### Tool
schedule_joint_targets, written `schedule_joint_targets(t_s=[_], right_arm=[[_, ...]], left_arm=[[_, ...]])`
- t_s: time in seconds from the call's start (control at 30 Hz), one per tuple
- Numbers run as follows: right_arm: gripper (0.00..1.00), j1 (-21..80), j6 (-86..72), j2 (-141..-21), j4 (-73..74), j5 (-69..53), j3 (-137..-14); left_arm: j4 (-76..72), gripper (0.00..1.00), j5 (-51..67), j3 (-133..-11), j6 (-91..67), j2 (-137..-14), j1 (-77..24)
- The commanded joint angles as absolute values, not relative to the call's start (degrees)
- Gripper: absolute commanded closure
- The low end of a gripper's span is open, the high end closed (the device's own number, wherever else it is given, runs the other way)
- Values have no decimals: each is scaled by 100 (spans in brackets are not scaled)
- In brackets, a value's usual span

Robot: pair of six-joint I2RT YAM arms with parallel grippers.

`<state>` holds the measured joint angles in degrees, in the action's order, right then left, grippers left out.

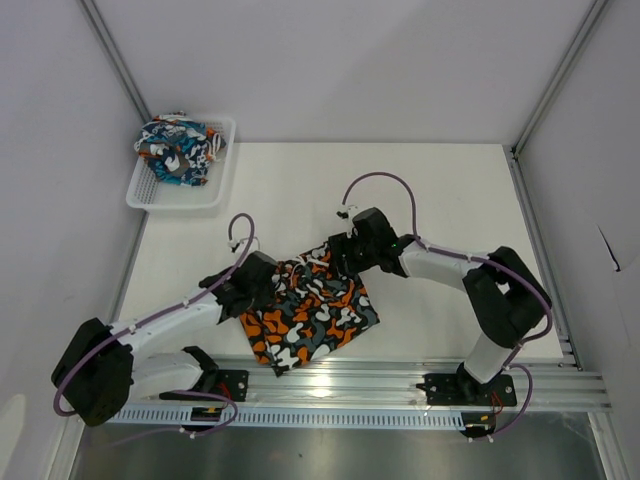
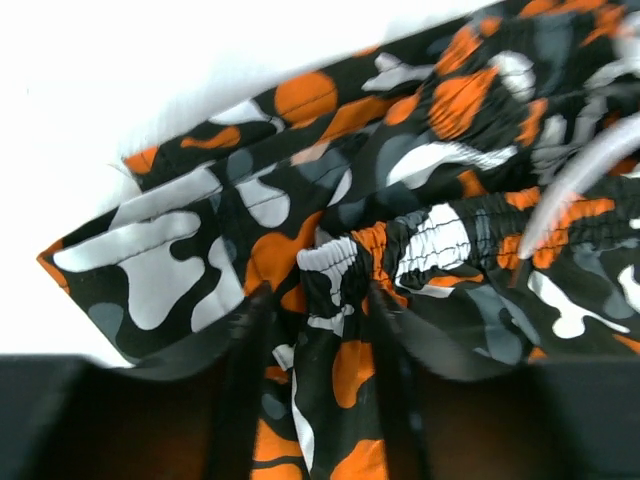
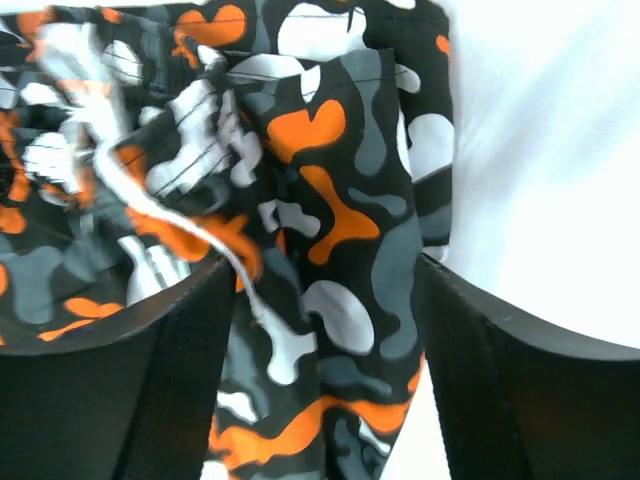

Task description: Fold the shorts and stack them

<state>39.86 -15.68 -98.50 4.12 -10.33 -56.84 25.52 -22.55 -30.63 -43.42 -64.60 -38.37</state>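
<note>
The orange, black, grey and white camouflage shorts [image 1: 310, 318] lie folded on the white table near its front edge. My left gripper [image 1: 262, 285] sits low over their left edge. In the left wrist view its jaws [image 2: 318, 330] stand apart, with a loose ridge of the waistband [image 2: 340, 265] between them. My right gripper [image 1: 345, 255] is over the shorts' far corner. Its jaws [image 3: 325, 330] are spread wide over folded cloth [image 3: 340, 200], with the white drawstring [image 3: 160, 210] between them. The blue-teal cartoon shorts [image 1: 178, 148] lie bunched in the basket.
The white mesh basket [image 1: 205, 190] stands at the table's far left corner. A metal rail [image 1: 400, 375] runs along the near edge, carrying both arm bases. White walls close in the left, right and back sides.
</note>
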Motion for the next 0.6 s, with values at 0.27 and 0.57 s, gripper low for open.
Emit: schedule_joint_targets(t_s=[0.27,0.57], right_arm=[[0,4008,-1160,-8947,1028,-958,-5590],[1,3990,-1108,-9606,817,-1318,-5449]], left_arm=[[3067,35,-1970,-3708,-4061,-5406,-3788],[3120,27,-1213,-3112,-4314,-5115,-3806]])
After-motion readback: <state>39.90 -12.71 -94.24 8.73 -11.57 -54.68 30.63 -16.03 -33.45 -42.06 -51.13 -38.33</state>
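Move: The left fingertips are right at the shorts: the gathered waistband end is about 2 cm ahead, and the shorts' left corner some 6 cm left and 2 cm farther out. The right fingers straddle the shorts' right edge, about 1 cm back and below; the drawstring is 6 cm left and 1 cm ahead, the far corner 6 cm ahead and 4 cm left, and the near right corner 14 cm back and 9 cm right. Both hands come up off the shorts, their half-open fingers spreading wider. The left climbs about 6 cm over the waistband end, drifting a little right and tilting over some 10 degrees. The right hops up 5 cm, then sinks almost all the way again along the right edge, ending some 2 cm back and 1.5 cm right, wide open around that edge. ##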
